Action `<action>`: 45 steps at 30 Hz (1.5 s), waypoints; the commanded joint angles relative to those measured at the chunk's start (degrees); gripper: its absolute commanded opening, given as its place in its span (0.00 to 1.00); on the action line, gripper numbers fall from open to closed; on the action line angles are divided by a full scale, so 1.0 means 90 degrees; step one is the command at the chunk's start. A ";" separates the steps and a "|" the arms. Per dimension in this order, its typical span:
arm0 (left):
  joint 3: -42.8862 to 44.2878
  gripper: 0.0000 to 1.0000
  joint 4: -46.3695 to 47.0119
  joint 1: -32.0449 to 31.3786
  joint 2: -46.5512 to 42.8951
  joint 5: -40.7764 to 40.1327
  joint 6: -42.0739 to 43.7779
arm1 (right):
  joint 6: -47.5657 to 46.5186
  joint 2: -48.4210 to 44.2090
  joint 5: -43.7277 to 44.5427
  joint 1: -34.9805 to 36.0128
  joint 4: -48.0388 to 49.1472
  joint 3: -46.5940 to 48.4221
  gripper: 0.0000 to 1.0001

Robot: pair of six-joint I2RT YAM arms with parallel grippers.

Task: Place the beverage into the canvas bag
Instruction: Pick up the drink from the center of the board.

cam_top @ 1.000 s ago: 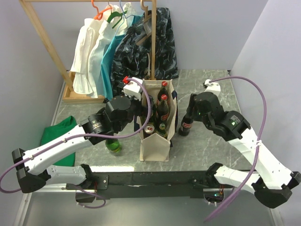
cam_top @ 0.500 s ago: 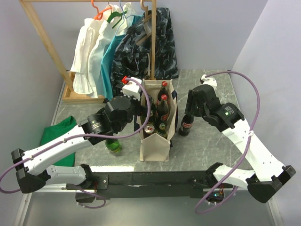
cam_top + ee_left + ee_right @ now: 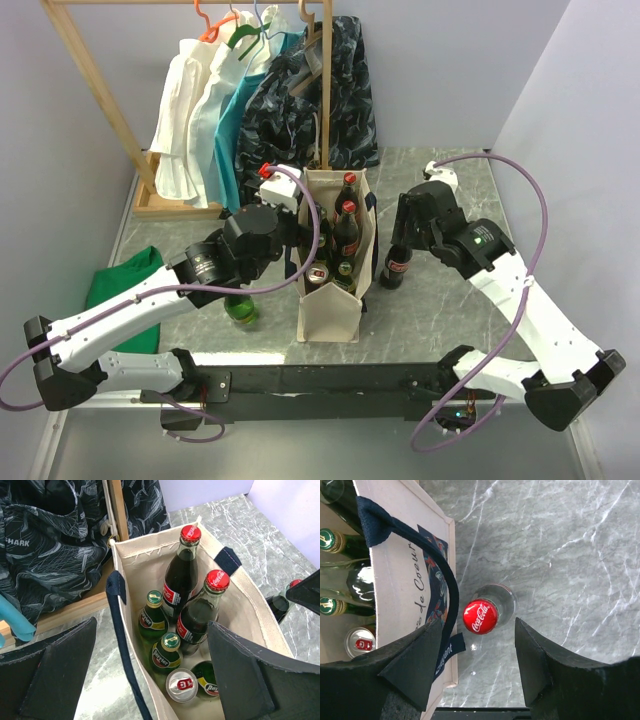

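Note:
The canvas bag (image 3: 330, 310) stands upright mid-table, cream with navy handles. It holds two red-capped cola bottles (image 3: 187, 575), several green bottles (image 3: 167, 652) and a can (image 3: 181, 685). Another red-capped cola bottle (image 3: 397, 265) stands on the table just right of the bag. My right gripper (image 3: 404, 228) hangs open above this bottle, its cap (image 3: 480, 616) just ahead of the gap between the fingers (image 3: 415, 665). My left gripper (image 3: 292, 215) is open, its jaws straddling the bag's left wall and navy handle (image 3: 117, 610) without pinching them.
A wooden clothes rack (image 3: 95, 85) with white, teal and dark patterned garments (image 3: 250, 90) stands behind the bag. A green cloth (image 3: 125, 285) lies at the left. A green bottle (image 3: 240, 308) stands on the table beside my left arm. A white wall (image 3: 580, 130) rises at the right.
My right arm has shifted a little, bringing its gripper more squarely over the standing cola bottle. The left arm, bag and bottles have not moved.

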 commanded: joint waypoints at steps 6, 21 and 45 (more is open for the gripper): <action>0.0060 0.96 -0.0138 0.0465 -0.0114 0.0477 -0.0379 | -0.0089 0.0148 -0.0152 -0.0121 0.0294 -0.0114 0.67; 0.0128 0.96 -0.0480 0.1277 0.0042 0.1748 -0.0800 | -0.0070 0.0392 -0.0299 -0.0229 0.0304 -0.0134 0.67; 0.0294 0.96 -0.0470 0.1404 0.0306 0.2120 -0.0731 | -0.0246 0.0529 -0.0397 -0.0287 0.0295 -0.0192 0.17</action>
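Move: The right hand's half-open fingers are just above the cap of the standing cola bottle, whose middle is about 1 cm ahead, level sideways and some 13 cm below. The canvas bag stands about 13 cm to the left and 2 cm ahead, with the nearer bagged cola some 12 cm left and 6 cm ahead. From the left hand, the standing bottle is roughly 18 cm right, 1 cm ahead and 22 cm down. Sinking about 3 cm, the right hand pinches the cola's cap; the open left dips 4 cm, tilting down. ##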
